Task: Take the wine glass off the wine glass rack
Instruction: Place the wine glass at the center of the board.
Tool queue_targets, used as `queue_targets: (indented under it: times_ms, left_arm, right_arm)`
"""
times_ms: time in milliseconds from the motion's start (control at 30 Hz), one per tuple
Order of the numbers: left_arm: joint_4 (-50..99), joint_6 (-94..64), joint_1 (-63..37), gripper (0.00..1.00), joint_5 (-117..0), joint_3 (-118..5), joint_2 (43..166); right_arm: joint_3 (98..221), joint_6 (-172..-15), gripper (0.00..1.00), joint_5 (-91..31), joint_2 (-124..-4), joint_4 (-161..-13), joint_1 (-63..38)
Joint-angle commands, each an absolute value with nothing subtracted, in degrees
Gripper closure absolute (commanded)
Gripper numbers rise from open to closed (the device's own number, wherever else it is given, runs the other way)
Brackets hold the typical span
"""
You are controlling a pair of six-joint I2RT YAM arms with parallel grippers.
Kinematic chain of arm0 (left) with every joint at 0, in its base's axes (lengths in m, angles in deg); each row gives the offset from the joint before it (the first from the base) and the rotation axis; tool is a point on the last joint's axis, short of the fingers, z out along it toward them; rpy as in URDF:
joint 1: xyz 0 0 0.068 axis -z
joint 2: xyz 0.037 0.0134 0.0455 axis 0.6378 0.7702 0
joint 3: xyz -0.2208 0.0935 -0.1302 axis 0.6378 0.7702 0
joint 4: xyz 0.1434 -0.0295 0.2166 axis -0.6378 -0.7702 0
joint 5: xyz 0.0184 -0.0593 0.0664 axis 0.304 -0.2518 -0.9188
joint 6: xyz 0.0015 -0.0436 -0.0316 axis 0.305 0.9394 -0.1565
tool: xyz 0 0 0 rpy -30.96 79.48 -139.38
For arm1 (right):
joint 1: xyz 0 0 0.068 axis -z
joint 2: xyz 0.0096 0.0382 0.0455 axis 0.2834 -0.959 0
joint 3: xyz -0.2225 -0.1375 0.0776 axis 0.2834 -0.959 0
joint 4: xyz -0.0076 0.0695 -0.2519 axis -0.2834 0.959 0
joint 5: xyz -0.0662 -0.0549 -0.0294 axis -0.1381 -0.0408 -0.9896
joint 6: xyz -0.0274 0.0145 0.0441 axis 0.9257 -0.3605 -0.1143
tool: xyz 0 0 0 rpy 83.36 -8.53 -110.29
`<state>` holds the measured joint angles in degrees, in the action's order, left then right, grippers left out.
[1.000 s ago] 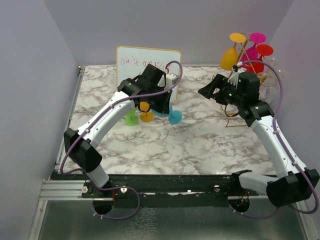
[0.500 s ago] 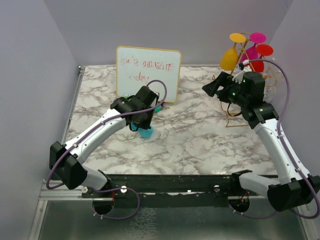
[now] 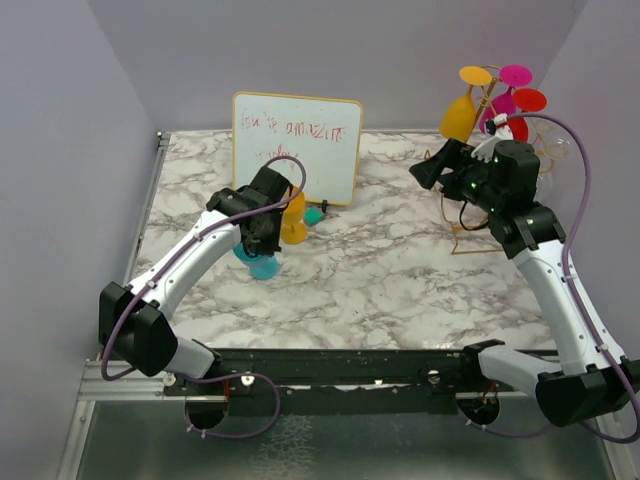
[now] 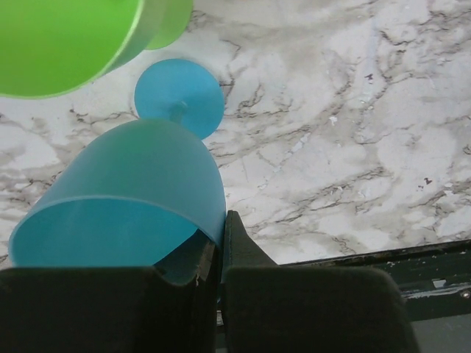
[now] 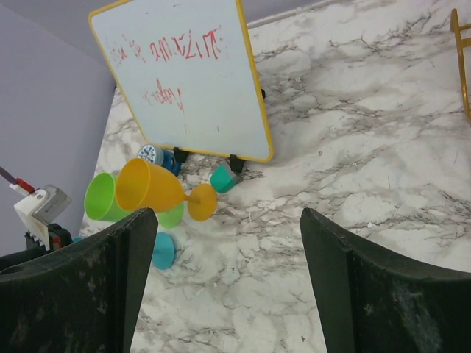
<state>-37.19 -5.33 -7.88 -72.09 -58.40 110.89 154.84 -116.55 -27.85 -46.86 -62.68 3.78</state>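
Note:
The gold wire wine glass rack stands at the back right, with an orange wine glass, a magenta one and a red one hanging upside down near its top. My right gripper hovers open and empty just left of the rack; of the rack, only a gold bar shows in its wrist view. My left gripper is shut on the rim of a blue wine glass, left of centre. Whether its foot touches the marble I cannot tell.
A whiteboard stands at the back centre. In front of it stand an orange glass and a green glass, with a small teal cap and a blue item close by. Grey walls close both sides.
My left arm has swung from the whiteboard toward the near left, carrying the blue glass with it. The right gripper has risen slightly toward the rack, still open.

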Motion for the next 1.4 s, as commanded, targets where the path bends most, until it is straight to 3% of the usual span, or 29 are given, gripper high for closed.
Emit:
queue_targets:
  times_ms: [0,400,500,833,900,967,1167,1367]
  left_arm:
    - [-40.5,-6.3,-10.1,1.00,-73.6,-57.4,111.0]
    - [-41.2,-8.0,-12.1,1.00,-76.5,-58.5,114.2]
    - [-40.9,-8.3,-12.6,0.91,-77.6,-59.8,114.5]
    - [-40.5,-11.0,-14.0,0.81,-76.3,-61.8,117.5]
    - [-40.5,-10.9,-14.1,0.72,-76.1,-61.8,117.4]
    - [-40.5,-10.9,-14.1,0.70,-76.4,-62.0,117.0]
    - [-41.6,-12.0,-14.3,0.53,-78.0,-64.4,115.5]
    - [-41.7,-14.0,-14.3,0.46,-77.3,-67.3,113.9]
  right_arm:
    - [156.7,-115.5,0.15,-29.0,-46.6,-60.9,3.6]
    - [155.9,-115.8,0.15,-28.8,-46.6,-61.0,3.6]
    - [155.9,-115.8,0.15,-29.1,-46.5,-60.6,3.6]
    - [155.7,-115.8,0.15,-29.4,-46.3,-60.4,3.6]
    - [155.8,-115.8,0.15,-29.4,-46.2,-60.2,3.6]
    - [155.8,-115.9,0.15,-29.3,-46.2,-60.2,3.6]
    - [156.2,-115.9,0.15,-28.1,-47.0,-60.0,3.6]
    - [157.9,-115.5,0.15,-25.4,-49.8,-57.2,3.6]
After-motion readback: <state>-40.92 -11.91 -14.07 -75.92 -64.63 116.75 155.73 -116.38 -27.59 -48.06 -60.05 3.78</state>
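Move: My left hand already pinches the blue wine glass at the right side of its rim. The bare spot of board for it lies about 7 cm to my left, level fore-and-aft, some 15 cm below. The green glass stands 6 cm ahead and 4 cm left, the orange one 8 cm ahead and 3 cm right, both with middles about 7 cm lower. From my idle right hand that spot is roughly 38 cm left, 9 cm back and 32 cm down. I shift the blue glass about 4 cm left with my left hand, sinking some 2 cm and rolling the wrist slightly so its left side rises, to set the glass on the board behind the green one. Then I open my fingers from shut to half open, letting go of the rim while easing about 2 cm forward, and finally start forward and up by roughly 2 cm. ##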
